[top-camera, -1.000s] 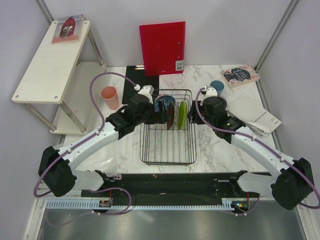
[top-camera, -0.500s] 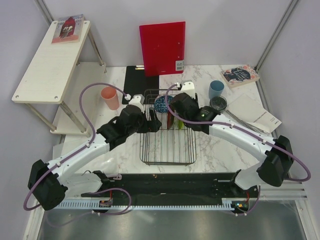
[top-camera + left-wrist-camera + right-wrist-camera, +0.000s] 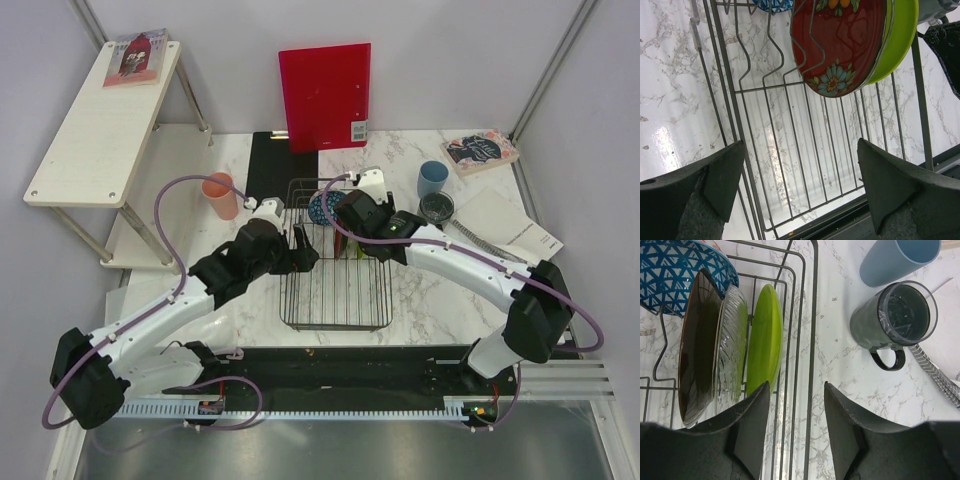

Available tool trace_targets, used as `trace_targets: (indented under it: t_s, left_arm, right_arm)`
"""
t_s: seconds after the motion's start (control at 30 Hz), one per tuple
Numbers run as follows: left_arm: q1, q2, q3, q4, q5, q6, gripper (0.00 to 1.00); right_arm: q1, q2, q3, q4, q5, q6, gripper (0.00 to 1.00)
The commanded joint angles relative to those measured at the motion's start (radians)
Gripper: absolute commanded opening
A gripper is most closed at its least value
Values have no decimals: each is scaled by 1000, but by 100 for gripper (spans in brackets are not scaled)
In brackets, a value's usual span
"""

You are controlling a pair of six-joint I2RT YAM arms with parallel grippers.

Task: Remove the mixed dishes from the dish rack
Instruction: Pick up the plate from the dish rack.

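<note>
The dish rack (image 3: 335, 290), a black wire basket, stands mid-table. At its far end a blue patterned bowl (image 3: 680, 270), a dark red plate (image 3: 697, 350), a clear glass plate (image 3: 730, 345) and a lime-green dish (image 3: 764, 340) stand on edge. My right gripper (image 3: 797, 425) is open above the rack's right rim, its left finger beside the lime-green dish and only rack wire between its fingers. My left gripper (image 3: 800, 185) is wide open over the rack's bare floor, below the flowered back of the red plate (image 3: 840, 45). On the marble stand a pink cup (image 3: 220, 195), a light blue cup (image 3: 897, 260) and a dark grey mug (image 3: 892, 320).
A red folder (image 3: 323, 95) leans on the back wall behind a flat black mat (image 3: 270, 155). A book (image 3: 480, 150) and papers (image 3: 510, 225) lie at the back right. A white shelf (image 3: 100, 120) stands to the left.
My right gripper has turned almost on the spot over the rack's far end, narrowing its fingers slightly. My left gripper has drawn back a little toward the near left.
</note>
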Motion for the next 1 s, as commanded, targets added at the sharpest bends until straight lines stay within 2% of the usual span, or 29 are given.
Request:
trace_targets:
  t_s: [0.0,0.43,0.53,0.67,0.83,0.97]
  left_arm:
    - [-5,-33,-21,17,-1,-42,99]
    - [-6,-51,-67,17,21,-78,99]
    - [-5,-59,-75,16,18,-88,99]
    - [-6,-62,-92,19,13,-101,99]
    - [-6,-70,-126,40,13,-132,99]
    - [-5,-82,-159,77,25,-152,99]
  right_arm:
    - [1,16,22,23,-10,25,55]
    - [3,39,-136,179,-93,75,51]
    - [0,43,-172,222,-71,82,47]
    - [0,30,-232,298,-47,96,34]
    - [1,-14,-335,427,-13,125,28]
    - [3,-36,-380,469,17,151,19]
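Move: The green plate stands upright in the rack, its middle some 5 cm ahead of the right hand, 2 cm to its left and 11 cm below. The glass plate is about 3 cm left of the green plate and the red plate 6 cm left, both level with it. The grey mug stands some 10 cm ahead of the hand and 15 cm right. From the left hand, the green plate lies about 6 cm ahead, 16 cm right. The right hand sinks about 8 cm onto the green plate's near rim, fingers closing from half-open to pinch it. ##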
